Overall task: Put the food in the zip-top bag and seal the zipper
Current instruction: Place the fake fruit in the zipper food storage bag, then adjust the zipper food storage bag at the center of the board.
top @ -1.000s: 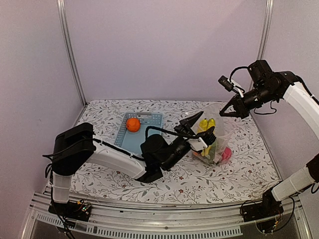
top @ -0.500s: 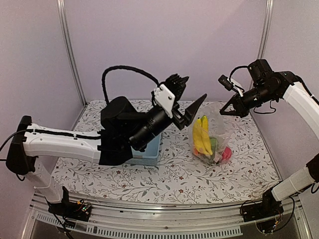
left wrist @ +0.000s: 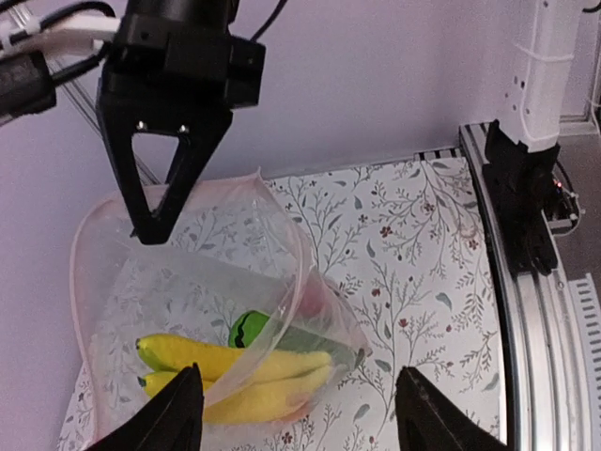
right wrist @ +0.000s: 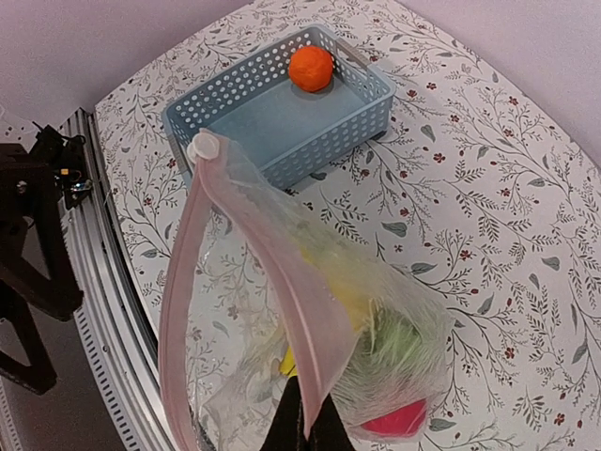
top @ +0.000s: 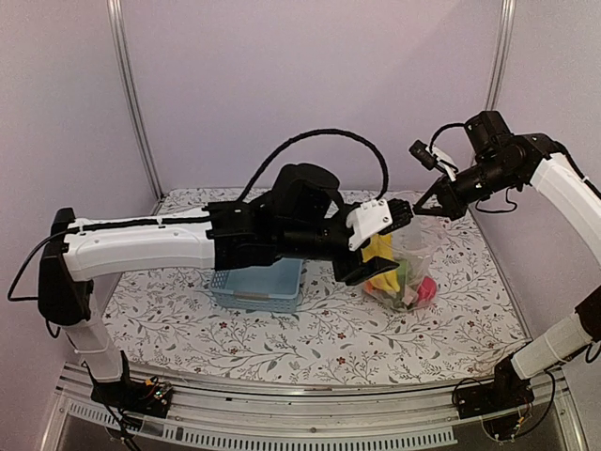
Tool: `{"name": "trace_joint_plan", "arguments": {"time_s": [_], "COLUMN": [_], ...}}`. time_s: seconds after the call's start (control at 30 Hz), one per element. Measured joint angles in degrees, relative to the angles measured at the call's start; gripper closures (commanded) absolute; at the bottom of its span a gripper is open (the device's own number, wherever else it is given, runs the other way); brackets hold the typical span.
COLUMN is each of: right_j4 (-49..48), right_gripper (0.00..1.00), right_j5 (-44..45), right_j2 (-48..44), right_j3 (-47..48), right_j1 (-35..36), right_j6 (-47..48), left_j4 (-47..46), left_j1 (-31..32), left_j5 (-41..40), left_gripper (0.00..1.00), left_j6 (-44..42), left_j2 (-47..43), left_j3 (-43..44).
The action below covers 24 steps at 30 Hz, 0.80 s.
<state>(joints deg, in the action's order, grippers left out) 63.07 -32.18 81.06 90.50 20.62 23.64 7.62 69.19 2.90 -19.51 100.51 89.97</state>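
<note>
The clear zip-top bag (top: 410,266) stands on the floral cloth with its mouth open. My right gripper (top: 430,205) is shut on the bag's top edge and holds it up; in the right wrist view (right wrist: 305,427) the pinkish zipper strip (right wrist: 185,272) loops away from it. Inside the bag lie yellow bananas (left wrist: 239,371), a green piece (left wrist: 248,328) and a red piece (right wrist: 396,419). My left gripper (left wrist: 305,418) is open and empty just above the bag's mouth; it also shows in the top view (top: 380,246). An orange fruit (right wrist: 311,68) sits in the blue basket (right wrist: 349,120).
The light-blue basket (top: 258,285) stands left of the bag, partly under my left arm. A white round tab (right wrist: 201,147) sits at the far end of the zipper strip. Purple walls close in the back and sides. The metal rail (left wrist: 535,310) runs along the near edge.
My left arm rose from low beside the bag, swung high, and now reaches over the bag's mouth. The bananas now lie in the bag. The right gripper has kept its hold.
</note>
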Motion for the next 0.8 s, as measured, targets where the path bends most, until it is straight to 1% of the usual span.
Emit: {"name": "trace_joint_plan", "arguments": {"time_s": [0.1, 0.27, 0.5, 0.63, 0.77, 0.8], "right_j4": [-0.1, 0.0, 0.4, 0.4, 0.5, 0.6], "right_gripper": [1.0, 1.0, 1.0, 1.0, 1.0, 1.0], "right_j5": [-0.7, -1.9, -2.7, -2.9, -3.1, -3.1], "right_j2": [-0.2, -0.8, -2.1, -2.3, -2.3, -2.3], "right_j3": [-0.9, -2.5, -3.3, -3.5, -3.6, -3.6], "right_j1": [0.0, 0.5, 1.0, 1.1, 1.1, 1.2], "right_j6": [0.4, 1.0, 1.7, 1.8, 1.8, 1.9], "left_j4": [6.2, 9.5, 9.3, 9.6, 11.7, 12.4], "left_j1": [-1.0, -1.2, -1.2, -1.2, -0.9, -0.8], "left_j5": [0.6, -0.2, -2.1, -2.3, -4.2, -4.9], "left_gripper": [0.27, 0.28, 0.37, 0.45, 0.54, 0.58], "left_j6": [-1.6, -3.6, -6.7, -9.0, -11.6, -12.5], "left_j2": [3.2, 5.9, 6.5, 8.6, 12.2, 13.2], "left_j3": [1.9, 3.3, 5.4, 8.0, 11.4, 12.1]}}
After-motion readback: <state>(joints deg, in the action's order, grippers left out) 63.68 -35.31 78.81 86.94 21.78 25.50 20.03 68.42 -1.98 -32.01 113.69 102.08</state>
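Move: Just below the left hand is the near strip of the zip-top bag's open rim, about 3 cm ahead, 3 cm to the right and 8 cm down. Inside the bag the bananas lie roughly 7 cm ahead of the left hand, 5 cm right and 14 cm down, with the red fruit some 6 cm ahead, 13 cm right and 15 cm down. From the right hand that near strip is about 6 cm back, 3 cm left and 6 cm lower. Dipping from above the bag, the left hand drops quickly, eases up a centimetre or so, then sinks again, about 7 cm lower in all, edging forward and finally right. Its fingers tip some 20 degrees further down and narrow around the near rim strip without shutting. The right hand keeps its pinch on the rim's other side and draws it back about 2 cm. ##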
